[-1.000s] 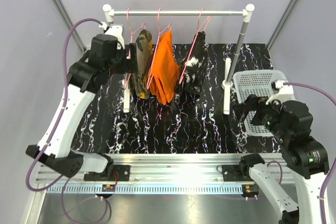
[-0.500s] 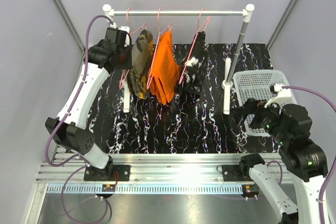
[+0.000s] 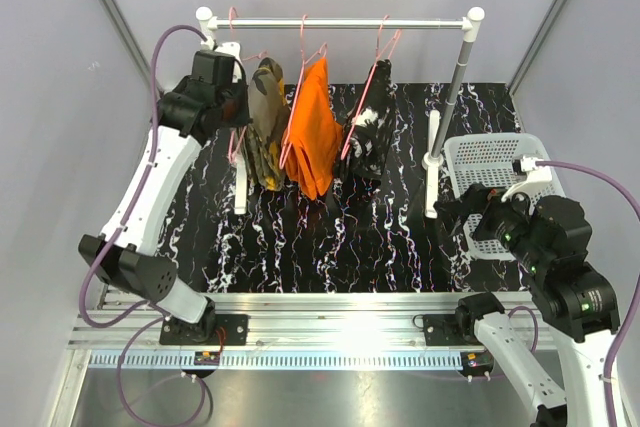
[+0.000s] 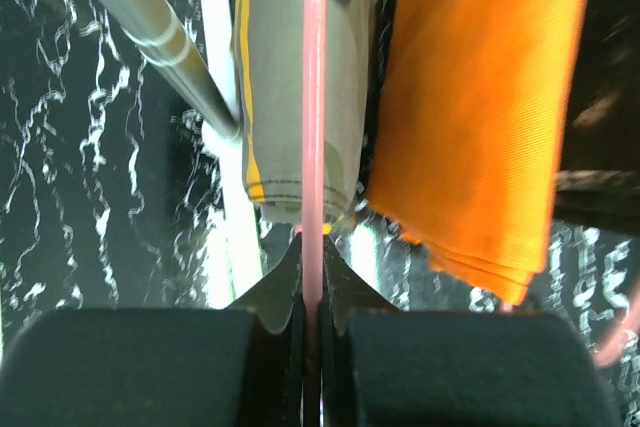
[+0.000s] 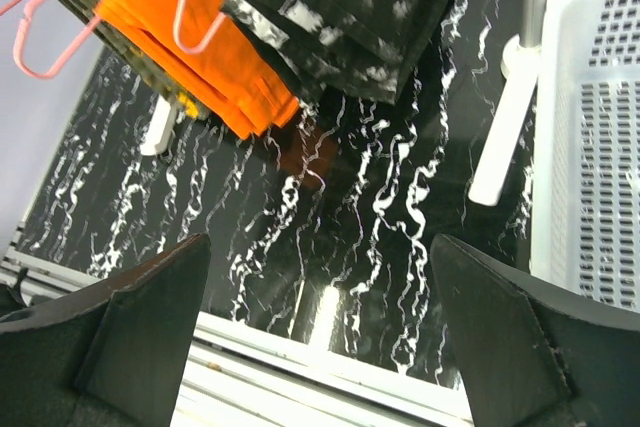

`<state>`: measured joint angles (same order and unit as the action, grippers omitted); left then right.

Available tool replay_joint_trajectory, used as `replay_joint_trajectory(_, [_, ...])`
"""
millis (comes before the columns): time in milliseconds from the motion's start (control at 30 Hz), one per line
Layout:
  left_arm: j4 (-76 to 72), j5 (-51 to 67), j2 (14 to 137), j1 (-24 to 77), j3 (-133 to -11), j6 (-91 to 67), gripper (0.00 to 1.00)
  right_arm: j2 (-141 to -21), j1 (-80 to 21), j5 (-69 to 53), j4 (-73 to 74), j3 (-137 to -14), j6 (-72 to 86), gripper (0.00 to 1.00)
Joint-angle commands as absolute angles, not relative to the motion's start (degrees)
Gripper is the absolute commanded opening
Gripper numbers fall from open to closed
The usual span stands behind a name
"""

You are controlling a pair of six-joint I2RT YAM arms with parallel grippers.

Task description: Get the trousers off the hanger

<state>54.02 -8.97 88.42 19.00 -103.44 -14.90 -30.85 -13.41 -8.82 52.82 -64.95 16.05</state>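
Three trousers hang on pink hangers from a rail (image 3: 340, 23): camouflage (image 3: 265, 127), bright orange (image 3: 312, 132) and black with white markings (image 3: 368, 142). My left gripper (image 3: 240, 102) is at the rail's left end, shut on the pink hanger wire (image 4: 313, 97) of the camouflage trousers (image 4: 280, 77). In the left wrist view the wire runs straight up from between the closed fingertips (image 4: 285, 282), with the orange trousers (image 4: 480, 97) to the right. My right gripper (image 3: 455, 212) hovers open over the mat at the right, well away from the garments; nothing is between its fingers (image 5: 150, 317).
A white plastic basket (image 3: 490, 182) stands at the right, beside my right arm. The rack's white feet (image 3: 240, 187) (image 3: 432, 162) rest on the black marbled mat (image 3: 340, 237). The right post (image 3: 458, 72) leans between rail and basket. Grey walls close in on both sides.
My left gripper has closed on the pink hanger wire of the camouflage trousers, and the arm has swung down and sideways; the hanger's hook has shifted left on the rail. My right gripper drifted slightly left.
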Motion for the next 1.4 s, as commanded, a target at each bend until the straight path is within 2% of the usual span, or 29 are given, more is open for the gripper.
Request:
replay_joint_trajectory(0, [38.1, -8.7, 80.7, 18.8, -104.4, -16.8, 0.0, -31.6, -13.6, -10.5, 46.9, -65.0, 16.9, 1.0])
replay_joint_trajectory(433, [25.2, -7.9, 75.2, 21.4, -102.0, -15.7, 0.0, -36.2, -13.6, -13.1, 39.5, -67.2, 15.3, 0.99])
replay_joint_trajectory(733, [27.1, -11.3, 66.5, 24.5, -97.9, -18.4, 0.0, -49.6, -13.6, -29.1, 33.6, -79.1, 14.6, 1.0])
replay_joint_trajectory(867, [32.8, -12.5, 60.0, 24.6, -96.2, -20.6, 0.0, -57.3, -14.6, -34.5, 33.0, -86.8, 17.1, 0.99])
replay_joint_trajectory(967, [40.1, -13.4, 56.8, 24.6, -97.0, -23.7, 0.0, -64.2, -21.7, -27.7, 37.6, -94.1, 12.6, 1.0])
replay_joint_trajectory(1100, [46.6, -14.1, 49.4, 24.6, -97.6, -29.2, 0.0, -70.0, -38.2, -11.4, 41.8, -100.6, 8.1, 1.0])
replay_joint_trajectory(1200, [50.9, -15.0, 47.4, 24.6, -100.1, -31.9, 0.0, -72.2, -49.8, -0.4, 36.8, -99.6, 7.0, 0.99])
replay_joint_trajectory(1233, [52.8, -15.6, 46.8, 24.6, -102.7, -32.4, 0.0, -72.6, -56.5, 6.9, 34.8, -97.9, 6.0, 1.0])
replay_joint_trajectory(1367, [57.4, -18.8, 47.6, 24.6, -110.9, -35.0, 0.0, -77.0, -70.1, 21.5, 23.2, -93.4, 2.7, 0.99])
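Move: The left hand already grips the pink hanger carrying the camo trousers, which hang roughly 7 cm ahead, 4 cm to its right and 8 cm below. The rack's left post is about 12 cm ahead and 4 cm left; the orange trousers are some 7 cm ahead and 14 cm right. For the right hand, the camo trousers are about 29 cm ahead and 38 cm left, the orange ones 29 and 28, the black ones 28 and 17. Keeping its pinch on the hanger, the left hand lifts it about 8 cm clear of the rail, then draws it back some 22 cm and a little left, still rising, as the fingers tip up towards level and the wrist rolls left side down. The empty, wide-open right hand edges forward and up, then sweeps fast left past the front of the black and orange trousers towards the camo ones, turning some 40 degrees counter-clockwise. ##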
